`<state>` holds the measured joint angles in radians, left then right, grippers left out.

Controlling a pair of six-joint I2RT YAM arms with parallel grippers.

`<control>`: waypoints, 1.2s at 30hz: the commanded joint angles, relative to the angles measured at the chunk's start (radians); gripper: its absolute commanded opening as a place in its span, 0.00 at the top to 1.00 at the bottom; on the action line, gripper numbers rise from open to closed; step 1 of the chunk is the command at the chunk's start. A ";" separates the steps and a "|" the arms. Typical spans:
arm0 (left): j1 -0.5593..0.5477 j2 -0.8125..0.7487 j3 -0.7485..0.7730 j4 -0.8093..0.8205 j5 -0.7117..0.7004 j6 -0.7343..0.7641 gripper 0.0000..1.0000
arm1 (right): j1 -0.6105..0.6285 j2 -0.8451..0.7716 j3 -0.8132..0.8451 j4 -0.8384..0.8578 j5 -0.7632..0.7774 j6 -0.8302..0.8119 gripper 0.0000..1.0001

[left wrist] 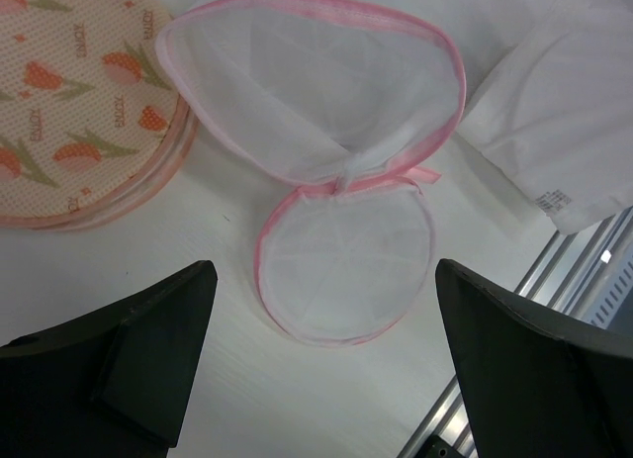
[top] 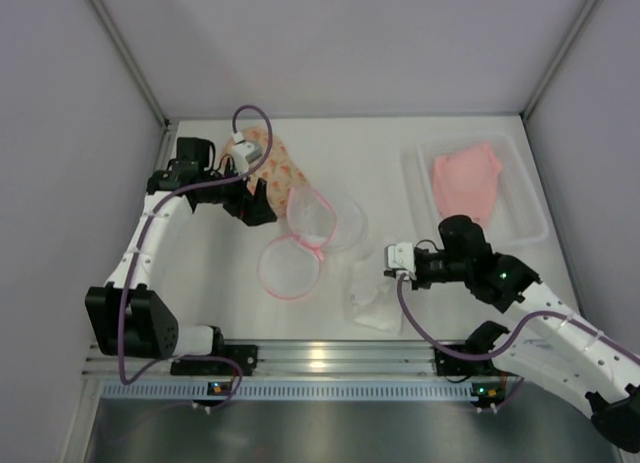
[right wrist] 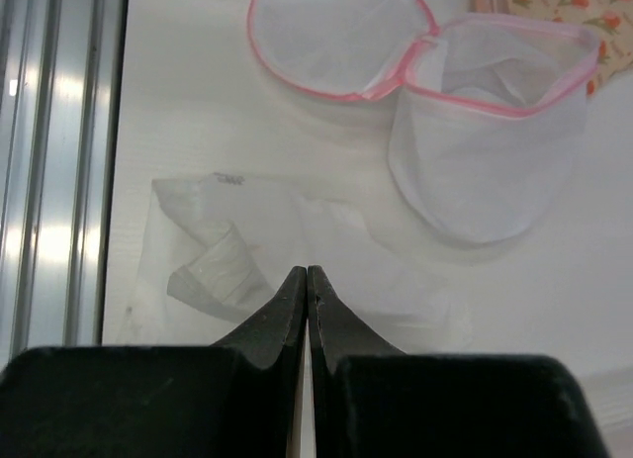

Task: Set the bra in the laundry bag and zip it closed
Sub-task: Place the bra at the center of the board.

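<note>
The salmon-pink bra [top: 468, 181] lies in the clear tray [top: 524, 195] at the back right, away from both grippers. The peach printed laundry bag [top: 280, 168] [left wrist: 69, 102] lies at the back left; the right wrist view shows only a corner of it [right wrist: 554, 3]. My left gripper [top: 252, 208] [left wrist: 324, 272] hangs open just beside the bag's near edge, above the table, with nothing between its fingers. My right gripper [top: 392, 271] [right wrist: 308, 272] is shut and empty, hovering over a crumpled clear plastic wrapper [right wrist: 247, 250].
A white mesh round pouch with a pink rim [top: 310, 233] [left wrist: 326, 112] [right wrist: 495, 151] lies open mid-table, its lid [left wrist: 346, 265] flat in front. The plastic wrapper [top: 375, 303] sits near the aluminium rail [top: 320, 358]. Grey walls enclose the table.
</note>
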<state>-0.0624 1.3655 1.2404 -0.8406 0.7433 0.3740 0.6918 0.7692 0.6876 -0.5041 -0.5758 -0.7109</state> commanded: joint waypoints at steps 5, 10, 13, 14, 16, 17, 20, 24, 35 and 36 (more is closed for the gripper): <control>-0.001 -0.065 -0.013 0.031 0.041 0.080 0.01 | 0.020 0.001 0.012 -0.290 -0.154 -0.214 0.85; -0.028 -0.106 -0.039 0.031 0.054 0.196 0.01 | 0.029 0.016 0.035 -0.332 -0.144 -0.179 0.43; -0.097 -0.157 -0.077 0.031 0.035 0.305 0.01 | 0.026 0.019 0.026 -0.188 -0.035 -0.001 0.46; -0.126 -0.189 -0.091 0.031 0.025 0.340 0.01 | 0.025 0.027 0.021 -0.147 -0.009 0.034 0.51; -0.246 -0.218 -0.142 0.032 -0.034 0.455 0.01 | 0.008 0.079 0.013 -0.108 0.007 0.085 0.61; -0.343 -0.245 -0.159 0.031 -0.059 0.492 0.01 | -0.011 0.100 0.015 -0.091 -0.033 0.117 0.67; -0.492 -0.298 -0.249 0.032 -0.165 0.695 0.01 | -0.144 0.200 0.036 -0.094 -0.152 0.149 0.70; -0.699 -0.367 -0.445 0.194 -0.252 0.905 0.01 | -0.276 0.361 0.134 -0.140 -0.200 0.163 0.71; -1.031 -0.217 -0.627 0.739 -0.459 0.945 0.01 | -0.449 0.452 0.280 -0.431 -0.214 -0.060 0.35; -1.039 -0.214 -0.624 0.738 -0.473 0.925 0.01 | -0.459 0.428 0.274 -0.454 -0.181 -0.073 0.32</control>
<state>-1.0683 1.1496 0.5697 -0.2649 0.3271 1.3254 0.2768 1.2541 0.8997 -0.8120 -0.7517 -0.6849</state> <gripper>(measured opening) 0.990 0.645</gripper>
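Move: The bra, spread mostly on the board under the right hand's shut fingers, has its middle about 13 cm below them, some 3 cm to their left and 2 cm back. The open laundry bag lies about 12 cm ahead of that hand and 14 cm to its left; the metal rail runs some 13 cm straight back. From the left hand the bra is roughly 18 cm back, 23 cm to the right and 17 cm lower. The bra, still pinched at its upper edge, is let go as the right hand draws back and down and opens; that hand then swings forward some 10 cm, lower and a little right, rolling, ending well open over the bra's far right side. The left hand, wide open, sweeps back, right and down towards the bra's left edge, rolling nearly 100 degrees clockwise. ##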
